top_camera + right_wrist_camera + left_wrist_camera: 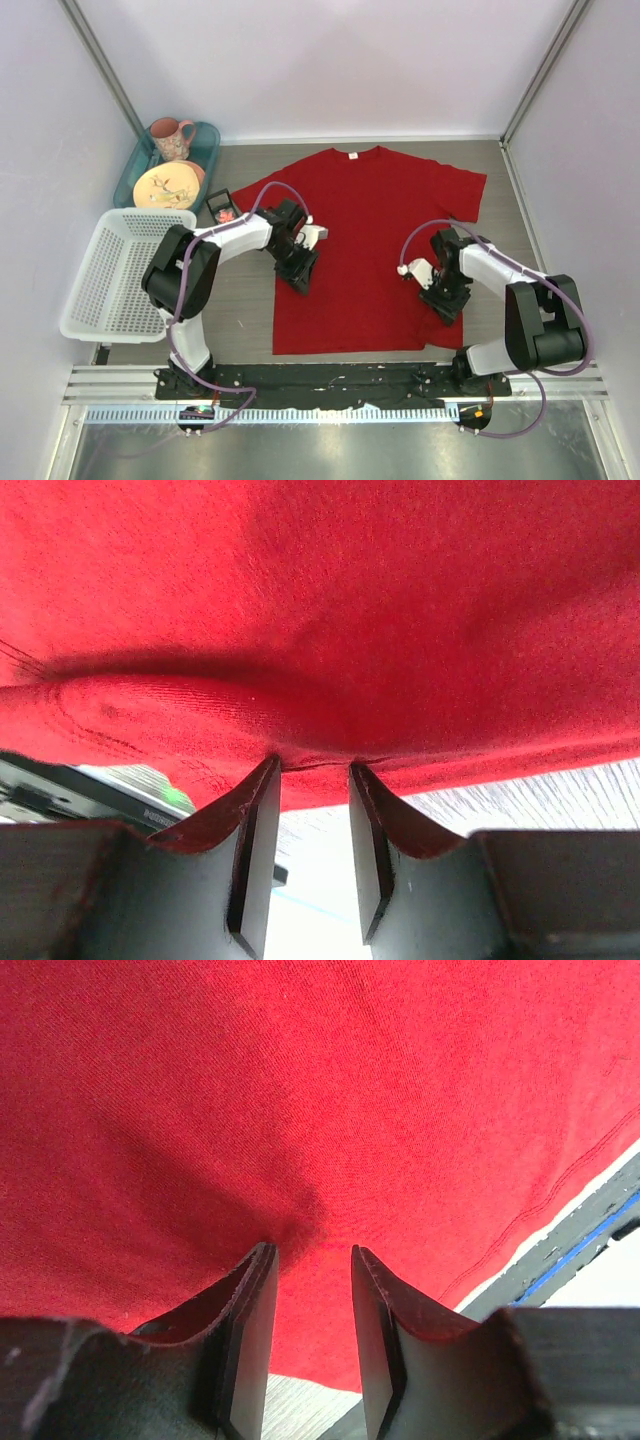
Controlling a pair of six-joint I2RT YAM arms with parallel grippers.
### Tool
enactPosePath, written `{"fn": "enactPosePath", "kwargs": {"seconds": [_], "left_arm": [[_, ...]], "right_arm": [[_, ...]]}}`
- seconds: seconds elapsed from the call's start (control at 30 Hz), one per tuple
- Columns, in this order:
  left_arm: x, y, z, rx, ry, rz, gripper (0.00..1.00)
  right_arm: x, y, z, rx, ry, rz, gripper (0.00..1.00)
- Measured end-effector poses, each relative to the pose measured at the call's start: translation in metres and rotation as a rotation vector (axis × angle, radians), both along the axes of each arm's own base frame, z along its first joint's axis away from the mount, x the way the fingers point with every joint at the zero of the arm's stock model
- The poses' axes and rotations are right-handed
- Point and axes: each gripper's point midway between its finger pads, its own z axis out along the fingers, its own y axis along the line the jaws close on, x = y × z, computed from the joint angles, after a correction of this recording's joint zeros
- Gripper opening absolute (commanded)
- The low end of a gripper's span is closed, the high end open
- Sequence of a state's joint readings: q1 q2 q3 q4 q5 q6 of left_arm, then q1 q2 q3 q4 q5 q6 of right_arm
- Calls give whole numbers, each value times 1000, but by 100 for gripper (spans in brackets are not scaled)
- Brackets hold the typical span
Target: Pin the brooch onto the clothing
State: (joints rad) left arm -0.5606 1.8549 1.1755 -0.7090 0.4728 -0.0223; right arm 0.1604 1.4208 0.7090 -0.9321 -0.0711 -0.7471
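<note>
The clothing (370,230), a bright red T-shirt with a white neck label, lies flat on the table. My left gripper (302,275) is at its left side edge. In the left wrist view this gripper (310,1250) stands open, its tips pressed onto the clothing (300,1090), which puckers slightly between them. My right gripper (447,303) is at the shirt's right edge. In the right wrist view it (313,765) is open too, tips touching the hem of the clothing (350,580) beside a raised fold. I cannot make out the brooch for sure.
A small black box (222,208) with something pinkish inside stands left of the shirt. Beyond it is a teal tray (205,140) holding a pink mug (172,138) and a plate (168,186). A white basket (120,270) fills the left side.
</note>
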Motion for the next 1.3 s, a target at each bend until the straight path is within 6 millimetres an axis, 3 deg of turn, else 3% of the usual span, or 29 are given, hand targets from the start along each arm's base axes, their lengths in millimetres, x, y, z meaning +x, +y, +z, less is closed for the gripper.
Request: {"fn": "enactPosePath", "kwargs": {"seconds": [0.27, 0.4, 0.57, 0.73, 0.8, 0.87, 0.93, 1.03, 1.1, 1.17, 1.23, 1.3], "left_arm": [[2, 3, -1, 10, 6, 4, 39], [3, 5, -1, 13, 5, 1, 39], [1, 6, 0, 11, 0, -21, 47], [-1, 8, 15, -5, -48, -75, 60], [0, 9, 32, -18, -93, -88, 63], [11, 7, 65, -45, -191, -91, 82], [29, 3, 112, -91, -349, -89, 99], [45, 4, 197, -174, -606, -54, 100], [45, 12, 253, -225, -763, -18, 100], [41, 24, 295, -257, -891, 23, 100], [31, 37, 315, -269, -964, 53, 100], [25, 51, 311, -235, -983, 94, 100]], "right_arm": [[-9, -31, -2, -135, -2, 39, 39], [-12, -48, -1, -162, 12, 17, 45], [-10, -52, 13, -139, 33, -1, 63], [23, -32, 56, -21, -66, -2, 84], [42, -23, 82, 27, -156, -7, 97], [62, -13, 115, 82, -280, -21, 98], [80, -3, 153, 140, -414, -32, 99], [97, 8, 205, 214, -600, -76, 96], [105, 13, 239, 261, -732, -135, 98], [111, 19, 269, 317, -848, -189, 100], [114, 24, 292, 372, -930, -225, 100], [116, 31, 313, 435, -987, -258, 97]]}}
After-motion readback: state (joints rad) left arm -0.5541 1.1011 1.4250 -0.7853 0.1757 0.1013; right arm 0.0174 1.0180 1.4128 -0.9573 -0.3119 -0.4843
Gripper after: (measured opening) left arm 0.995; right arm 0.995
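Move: The right hand is down on the shirt's right side edge, where the cloth is folded in; the lower right corner lies about 6 cm back and 2 cm right of it. The left hand is low over the shirt's lower left part, with that corner some 36 cm to its right and 14 cm back. From the left hand, the lower left corner is about 16 cm back and 7 cm left, and the brooch's black box roughly 20 cm ahead and 20 cm left. With its part-open fingertips down on the folded edge, the right hand drags the cloth outward about 5 cm to the right and slightly back, while the left stays low on the shirt. Both then come free and rise some 30 cm, fingers spreading wide and tips swinging up towards forward; the right also goes forward and back left, the left ends drifting left. ##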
